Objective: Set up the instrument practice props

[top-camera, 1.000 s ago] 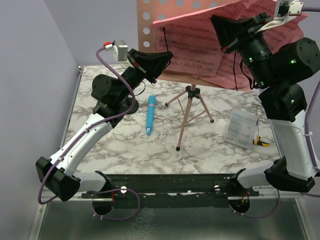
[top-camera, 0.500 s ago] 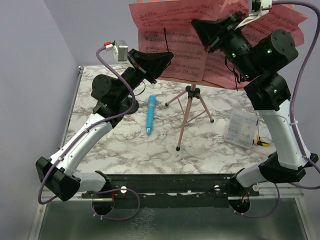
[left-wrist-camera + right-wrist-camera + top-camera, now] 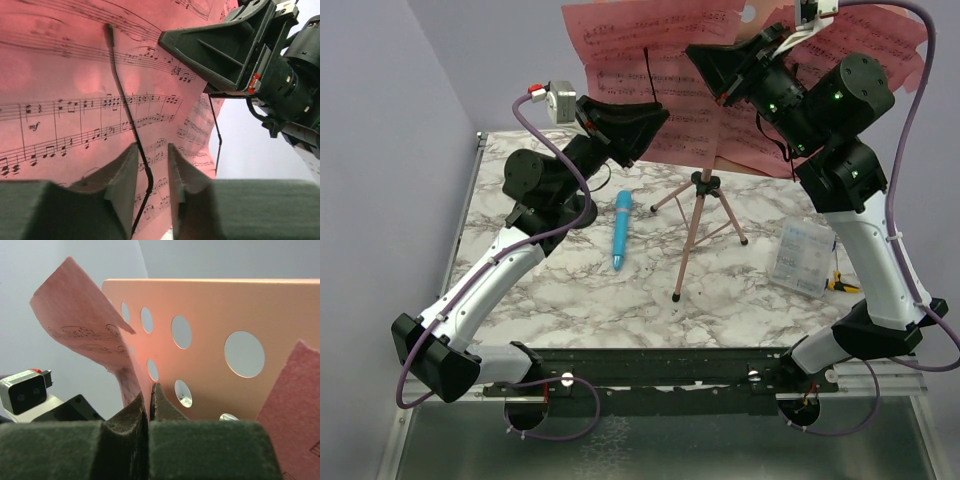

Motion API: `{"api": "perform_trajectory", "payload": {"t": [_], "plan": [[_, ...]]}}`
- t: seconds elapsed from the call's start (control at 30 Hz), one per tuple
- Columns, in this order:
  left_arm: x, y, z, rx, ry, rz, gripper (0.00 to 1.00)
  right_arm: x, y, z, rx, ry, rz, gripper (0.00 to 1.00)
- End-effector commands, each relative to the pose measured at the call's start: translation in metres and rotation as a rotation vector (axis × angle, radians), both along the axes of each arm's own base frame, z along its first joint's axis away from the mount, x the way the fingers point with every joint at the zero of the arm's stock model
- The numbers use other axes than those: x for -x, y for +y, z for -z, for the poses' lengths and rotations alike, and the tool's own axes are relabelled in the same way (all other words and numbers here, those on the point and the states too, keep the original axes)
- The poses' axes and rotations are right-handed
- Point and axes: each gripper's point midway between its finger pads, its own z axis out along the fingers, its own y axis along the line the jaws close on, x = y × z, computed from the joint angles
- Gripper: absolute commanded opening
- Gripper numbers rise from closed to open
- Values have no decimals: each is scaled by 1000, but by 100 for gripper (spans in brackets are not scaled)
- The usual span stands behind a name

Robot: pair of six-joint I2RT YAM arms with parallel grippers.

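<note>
The salmon-pink music stand [image 3: 690, 238] stands mid-table on its thin tripod; its hole-punched desk [image 3: 200, 365] fills the right wrist view. My right gripper [image 3: 705, 70] [image 3: 150, 392] is shut on the edge of the left sheet-music page [image 3: 660, 100] [image 3: 90, 335], held against the desk front. The second page [image 3: 760, 148] [image 3: 295, 405] hangs on the desk's right side. My left gripper [image 3: 632, 150] [image 3: 152, 147] is open in front of the left page [image 3: 75, 100], its jaws on either side of a black wire page holder [image 3: 122, 95] without touching it. The light-blue stick [image 3: 621, 230] lies on the table.
A clear plastic box [image 3: 802, 256] lies on the marble table [image 3: 570, 290] at the right, with a small yellow-orange item [image 3: 842, 285] beside it. The purple wall stands close behind the stand and along the left.
My right gripper has swung left and slightly down across the desk, carrying the left page with it. The left arm, stick and stand have not moved.
</note>
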Motion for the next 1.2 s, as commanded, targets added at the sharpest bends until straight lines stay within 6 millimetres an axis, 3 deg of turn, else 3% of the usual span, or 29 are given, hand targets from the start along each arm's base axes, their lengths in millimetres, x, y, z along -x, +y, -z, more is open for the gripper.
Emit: {"api": "perform_trajectory", "payload": {"t": [0.0,0.17,0.5,0.97,1.07,1.17], "plan": [[14,7,-10,19,-43,4,41,10,0,-6,-14,-15,-31,1],[14,8,-10,22,-43,0,57,10,0,-6,-14,-17,-31,1],[15,10,-10,23,-44,-7,66,18,-7,-12,-30,-41,-26,13],[22,22,-8,33,-52,-46,84,53,-31,-28,-87,-102,-45,51],[22,24,-5,32,-47,-52,89,63,-38,-28,-98,-111,-44,62],[24,25,0,28,-42,-56,95,74,-45,-27,-109,-130,-51,82]]}}
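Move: The left clip arm of the music stand runs between the left fingertips, its middle about 2 cm ahead and 3 cm above them. The right fingers pinch the new sheet's edge; its middle lies about 5 cm left, level ahead and 4 cm lower, the stand's board 4 cm ahead, 2 cm right and 3 cm lower. The other sheet is 15 cm right of this hand and 2 cm ahead. Spread the left gripper, already parting, wide around the clip arm to let it go, then ease the gripper about 2 cm back and left, off the sheet. Hold the right gripper still until the left is well open, then open it too, release the sheet's edge, and withdraw about 5 cm back, 4 cm right and slightly up. ##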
